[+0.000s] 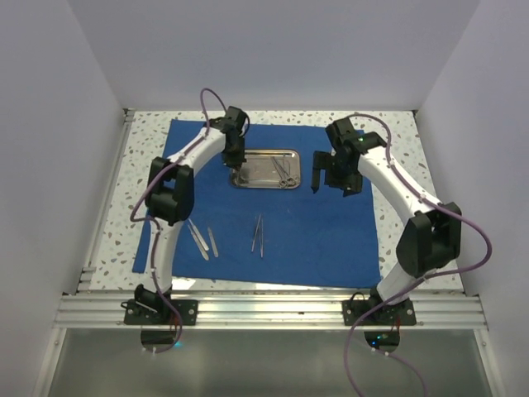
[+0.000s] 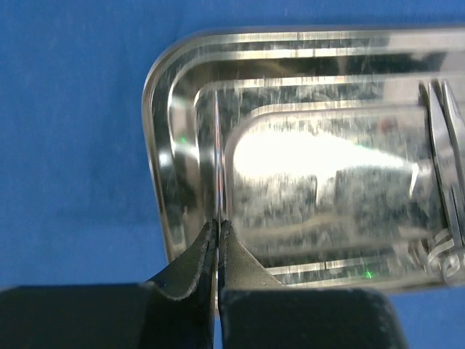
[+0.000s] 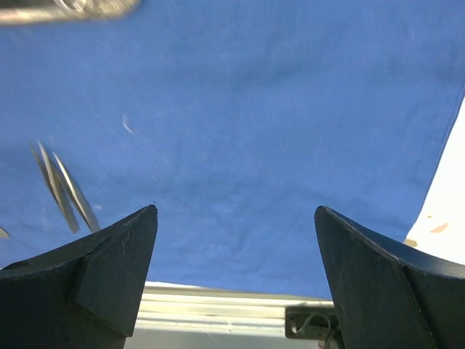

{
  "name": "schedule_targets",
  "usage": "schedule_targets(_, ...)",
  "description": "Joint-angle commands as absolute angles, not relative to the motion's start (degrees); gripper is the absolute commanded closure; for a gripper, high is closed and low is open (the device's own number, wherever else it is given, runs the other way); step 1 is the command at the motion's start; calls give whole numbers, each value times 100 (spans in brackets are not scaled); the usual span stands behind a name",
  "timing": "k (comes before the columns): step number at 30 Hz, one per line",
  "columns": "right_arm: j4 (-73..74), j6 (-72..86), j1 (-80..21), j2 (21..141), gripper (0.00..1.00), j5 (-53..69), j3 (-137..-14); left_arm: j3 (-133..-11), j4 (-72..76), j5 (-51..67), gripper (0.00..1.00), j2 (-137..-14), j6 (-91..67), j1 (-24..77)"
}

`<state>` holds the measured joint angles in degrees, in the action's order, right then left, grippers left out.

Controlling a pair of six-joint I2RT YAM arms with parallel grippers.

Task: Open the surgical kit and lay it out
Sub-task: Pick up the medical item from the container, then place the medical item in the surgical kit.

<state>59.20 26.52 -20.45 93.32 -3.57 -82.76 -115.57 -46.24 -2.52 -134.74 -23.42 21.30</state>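
Note:
The surgical kit's blue cloth (image 1: 331,223) lies spread flat on the table, with the steel tray (image 1: 291,153) on its far middle. My left gripper (image 1: 237,170) is down in the tray's left end. In the left wrist view its jaws (image 2: 218,222) are shut on a thin silver instrument (image 2: 218,153), seen edge-on and running away from the tips across the tray (image 2: 156,145). More instruments (image 2: 443,167) lie at the tray's right end. My right gripper (image 1: 329,180) hangs open just right of the tray, over bare cloth (image 3: 240,109), with nothing between its fingers (image 3: 123,247).
Laid out on the cloth near the front are three slim scalpel-like instruments on the left and a thin pair of instruments (image 1: 258,234) in the middle, also visible as instruments (image 3: 62,185) in the right wrist view. An aluminium rail (image 1: 273,310) runs along the near edge. White walls close in the sides.

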Motion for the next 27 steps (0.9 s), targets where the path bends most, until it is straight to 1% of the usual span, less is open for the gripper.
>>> schedule_targets(1,5915,2514,-2021,9614,6,-439,-8963,-11260,-4913,-79,100,-12482,-2566,2206)
schedule_targets(5,5985,2470,-2021,10088,5,-369,-9684,-10654,-4931,-114,100,-11701,-2786,2460)
schedule_targets(9,6021,2443,-2021,10458,5,-211,-10203,-9654,-4782,-97,100,-11128,-3232,2986)
schedule_targets(14,5845,2478,-2013,10687,5,-97,-10196,-8676,-4430,-27,100,-10688,-3884,3497)
schedule_targets(18,5564,2479,-2021,10810,5,-70,-9906,-7974,-4342,-70,100,-10486,-4297,3814)
schedule_targets(19,5468,2479,-2013,10837,5,-70,-9870,-7867,-4333,-79,95,-10451,-4350,3841)
schedule_targets(20,5415,2479,-2013,10863,5,-88,-9809,-7762,-4290,-44,79,-10363,-4394,3867)
schedule_targets(22,5239,2487,-2013,10942,5,-114,-9782,-7533,-4219,-53,65,-10249,-4465,3876)
schedule_targets(23,5169,2505,-2021,10977,5,-97,-9817,-7471,-4210,-53,51,-10213,-4500,3885)
schedule_targets(24,5081,2522,-2021,10995,5,-97,-9826,-7462,-4201,-53,39,-10178,-4491,3885)
schedule_targets(26,4730,2592,-2021,11109,5,-18,-9931,-7532,-4315,-149,31,-10081,-4491,3885)
schedule_targets(27,4589,2610,-2039,11162,5,156,-9958,-7654,-4524,-184,30,-10038,-4517,3885)
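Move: The tweezers already held are bound for bare cloth about 22 cm back and 5 cm right of the left hand, 2 cm lower. The two laid-out tweezers are 4 cm right of that spot and 4 cm nearer, the scalpels 11 cm left and 6 cm nearer; the tray's middle is 12 cm right and 2 cm ahead of the hand. From the right hand the scissors are roughly 19 cm left, 6 cm ahead, 12 cm below. The tweezers, still pinched by the left hand, are lifted from the tray and carried back some 22 cm and a little right, in an arc about 8 cm high, then lowered beside the laid-out pair; the fingers tip more upright and open, letting go. The open right hand goes forward about 9 cm and left 4 cm towards the scissors, first rising slightly, then sinking. ##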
